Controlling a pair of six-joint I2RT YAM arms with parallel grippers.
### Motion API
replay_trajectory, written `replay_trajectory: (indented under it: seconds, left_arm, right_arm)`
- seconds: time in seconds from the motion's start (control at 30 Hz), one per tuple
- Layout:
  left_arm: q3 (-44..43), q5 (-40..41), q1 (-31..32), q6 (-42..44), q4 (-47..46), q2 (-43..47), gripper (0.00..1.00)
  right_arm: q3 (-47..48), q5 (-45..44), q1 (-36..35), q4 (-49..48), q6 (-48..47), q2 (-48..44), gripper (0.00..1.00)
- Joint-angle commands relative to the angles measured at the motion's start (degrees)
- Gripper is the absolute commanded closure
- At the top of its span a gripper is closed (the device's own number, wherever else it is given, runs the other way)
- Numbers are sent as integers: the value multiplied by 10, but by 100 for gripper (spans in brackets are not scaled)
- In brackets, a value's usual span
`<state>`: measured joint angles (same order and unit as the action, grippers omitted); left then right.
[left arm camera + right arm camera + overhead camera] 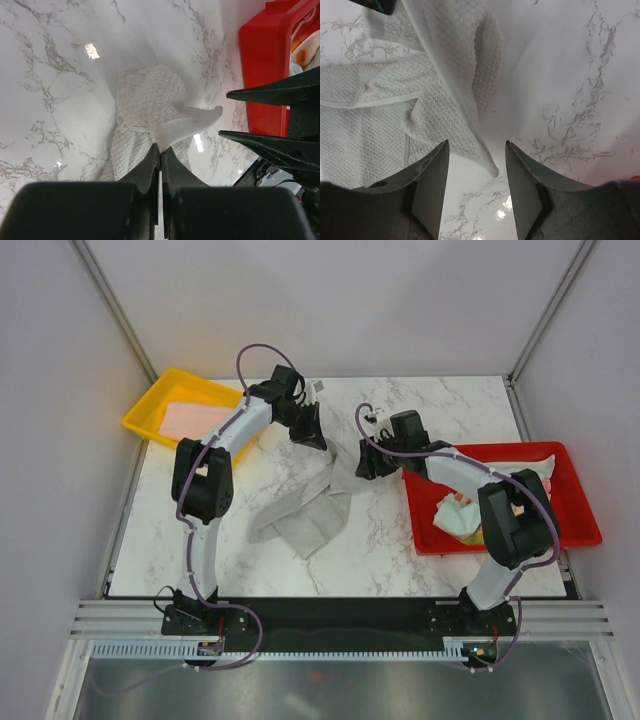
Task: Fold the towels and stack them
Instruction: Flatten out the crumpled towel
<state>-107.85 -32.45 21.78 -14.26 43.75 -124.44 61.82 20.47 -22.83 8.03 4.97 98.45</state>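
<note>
A grey towel (308,508) lies crumpled in the middle of the marble table, one edge pulled up toward the grippers. My left gripper (316,438) is shut on a corner of it; in the left wrist view the jaws (161,151) pinch the pale hem, and the rest of the towel (145,100) hangs down to the table. My right gripper (363,464) stands open just right of that raised edge. In the right wrist view another corner of the towel (491,169) hangs between its spread fingers (476,150), unclamped. A pink towel (190,418) lies in the yellow tray.
The yellow tray (150,412) stands at the back left. A red tray (520,540) at the right holds a cream towel with orange prints (458,515) and more pale cloth (537,466). The red tray's wall (260,60) is close beside my right gripper's fingers (280,92).
</note>
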Motion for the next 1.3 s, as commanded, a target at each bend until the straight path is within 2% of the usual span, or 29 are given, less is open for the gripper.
replay_trajectory:
  seconds: [0.0,0.5,0.63,0.73,0.83,0.87,0.9,0.93,1.0,1.1,1.27]
  left_arm:
    - [-22,-19,-1,31,-18,-16,98]
    - [-38,-16,-9,32,-20,-45,98]
    - [-41,-17,-15,31,-21,-50,98]
    - [-42,-17,-16,32,-21,-51,98]
    - [-42,-18,-16,32,-20,-51,98]
    - [-40,-22,-16,34,-20,-50,98]
    - [-39,-23,-16,36,-20,-47,98]
    - [-36,-23,-16,35,-19,-41,98]
    - [-27,-22,-16,42,-6,-25,98]
    - [13,3,-13,63,20,51,98]
    - [89,47,5,123,73,234,98]
  right_arm:
    - [36,54,9,9,-35,7,44]
    - [38,60,17,54,-86,59,47]
    - [42,61,18,55,-85,67,51]
    - [42,62,20,54,-84,67,62]
    - [42,52,20,53,-80,60,78]
    - [41,37,20,53,-74,49,91]
    - [39,29,20,54,-73,40,99]
    - [39,16,20,56,-68,30,100]
    - [42,-19,20,72,-50,-9,100]
    - [66,-45,9,140,-25,-68,100]
    - [86,-127,-49,246,-15,-211,100]
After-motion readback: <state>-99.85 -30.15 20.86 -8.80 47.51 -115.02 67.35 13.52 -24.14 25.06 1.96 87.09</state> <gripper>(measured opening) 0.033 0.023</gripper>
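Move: My left hand already holds one corner of the grey towel. The free corner hangs just under my open right fingers, about 1 cm back, 1 cm to the right and 4 cm below. From my left hand it lies some 9 cm right, 6 cm back and 6 cm lower. The towel's crumpled body lies about 12 cm left of my right hand and 7 cm back; the red bin's middle is roughly 29 cm right and 4 cm back. I sink my right hand about 4 cm, easing slightly back and right, and shut its fingers on the towel's free corner, while my left hand keeps its pinch and dips some 2.5 cm. Then both lift quickly: the right about 11 cm, drifting right and back, the left about 4.5 cm, swinging back and to the left, so my hands draw apart. ##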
